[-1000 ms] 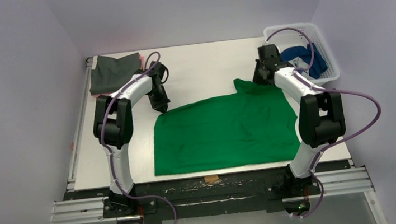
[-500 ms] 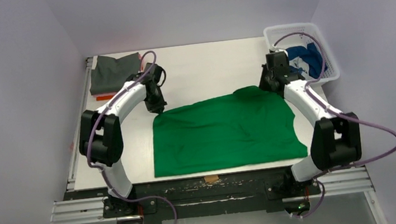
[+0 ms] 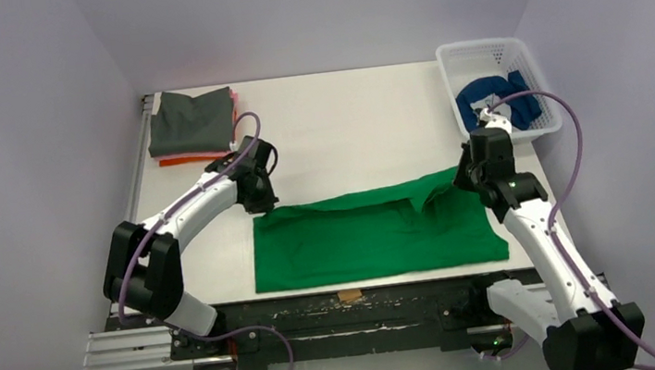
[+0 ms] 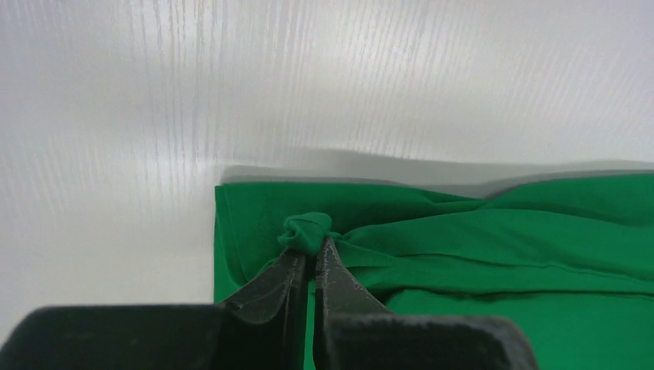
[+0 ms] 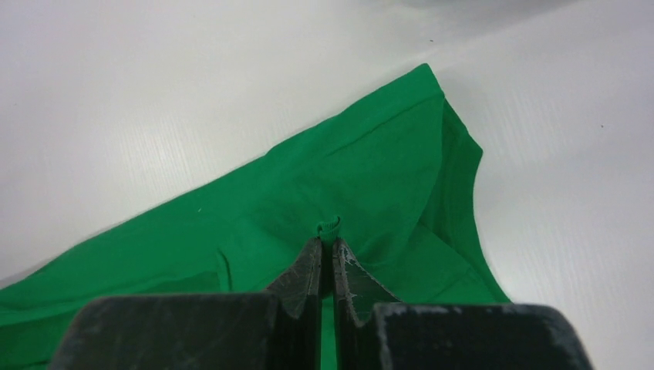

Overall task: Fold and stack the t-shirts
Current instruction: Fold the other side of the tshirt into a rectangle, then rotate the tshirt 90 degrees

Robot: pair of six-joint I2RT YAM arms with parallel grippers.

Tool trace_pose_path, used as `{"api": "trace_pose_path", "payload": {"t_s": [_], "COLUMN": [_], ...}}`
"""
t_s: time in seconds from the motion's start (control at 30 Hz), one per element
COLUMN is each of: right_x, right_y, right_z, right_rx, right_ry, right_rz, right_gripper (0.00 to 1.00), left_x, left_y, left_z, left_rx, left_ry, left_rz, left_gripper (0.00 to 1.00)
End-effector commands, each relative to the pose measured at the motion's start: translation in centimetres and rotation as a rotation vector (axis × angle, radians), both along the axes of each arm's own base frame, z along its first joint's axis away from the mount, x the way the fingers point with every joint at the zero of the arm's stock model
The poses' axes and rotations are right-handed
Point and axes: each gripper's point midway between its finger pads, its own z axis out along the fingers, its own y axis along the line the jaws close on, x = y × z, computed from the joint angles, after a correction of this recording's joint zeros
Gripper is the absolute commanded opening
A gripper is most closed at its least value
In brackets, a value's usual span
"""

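Observation:
A bright green t-shirt (image 3: 376,235) lies across the near middle of the table, its far edge folded over toward the front. My left gripper (image 3: 263,203) is shut on the shirt's far left corner; in the left wrist view a bunched knot of green cloth (image 4: 307,230) sticks out between the fingertips of the gripper (image 4: 311,248). My right gripper (image 3: 464,177) is shut on the far right edge, and a small ribbed nub of cloth (image 5: 329,224) shows above the tips of the gripper (image 5: 325,243). A dark grey t-shirt (image 3: 194,121) sits folded on a stack at the far left.
Pink and orange cloth edges (image 3: 183,158) show under the grey shirt. A white lattice basket (image 3: 533,64) at the far right holds blue cloth (image 3: 491,99). A small tan tape piece (image 3: 349,295) marks the table's front edge.
Both grippers have pulled the shirt's far edge toward the front, so the green cloth now covers a shorter strip. The right arm swung out to the right; the left arm rose a little.

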Motion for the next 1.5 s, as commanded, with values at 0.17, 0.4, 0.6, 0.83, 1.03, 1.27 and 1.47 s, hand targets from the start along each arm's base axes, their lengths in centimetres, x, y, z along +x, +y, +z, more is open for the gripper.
{"api": "trace_pose_path", "payload": {"t_s": [0.17, 0.4, 0.6, 0.83, 1.03, 1.27, 1.47], "right_x": [-5.7, -7.2, -9.9, -11.0, -7.7, -3.6, -3.0], "right_y": [-1.5, -2.8, -4.2, -5.5, -2.0, 3.4, 3.7], "right_z": [-1.7, -2.7, -3.7, 0.0, 0.5, -1.9, -6.5], "right_rx": [-0.002, -0.026, -0.025, -0.005, 0.108, 0.272, 0.277], "right_ry": [0.098, 0.122, 0.181, 0.016, -0.1, -0.089, 0.058], "right_rz": [-0.091, -0.182, -0.334, -0.418, -0.207, 0.023, -0.013], "right_gripper": [0.0, 0.0, 0.2, 0.59, 0.74, 0.77, 0.77], "left_x": [-1.3, -3.4, -8.2, -12.6, -9.8, -3.9, -4.0], "left_y": [-0.9, -1.1, 2.3, 4.5, 0.4, -5.8, -8.8], "left_z": [0.9, 0.5, -0.6, 2.0, 7.2, 8.8, 3.6], "left_rx": [-0.046, 0.003, 0.089, 0.015, -0.206, -0.306, -0.338], "left_ry": [-0.092, -0.099, -0.008, -0.063, -0.257, -0.274, -0.056], "left_rz": [0.007, -0.018, 0.014, 0.061, -0.054, -0.171, -0.23], "left_gripper": [0.0, 0.11, 0.29, 0.5, 1.0, 1.0, 1.0]}}
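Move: Each hand holds part of the green t-shirt's lifted edge. The left hand's laying spot on the lower layer is about 8 cm back and 6 below; the folded stack is some 23 cm ahead and 17 left, 4 below. The right hand's spot is about 10 cm back, 3 right and 14 below; the near right corner is 14 cm back and 10 right, the basket 23 ahead and 14 right. Both hands draw the held edge back about 10 cm over the t-shirt, release it, then swing forward. ##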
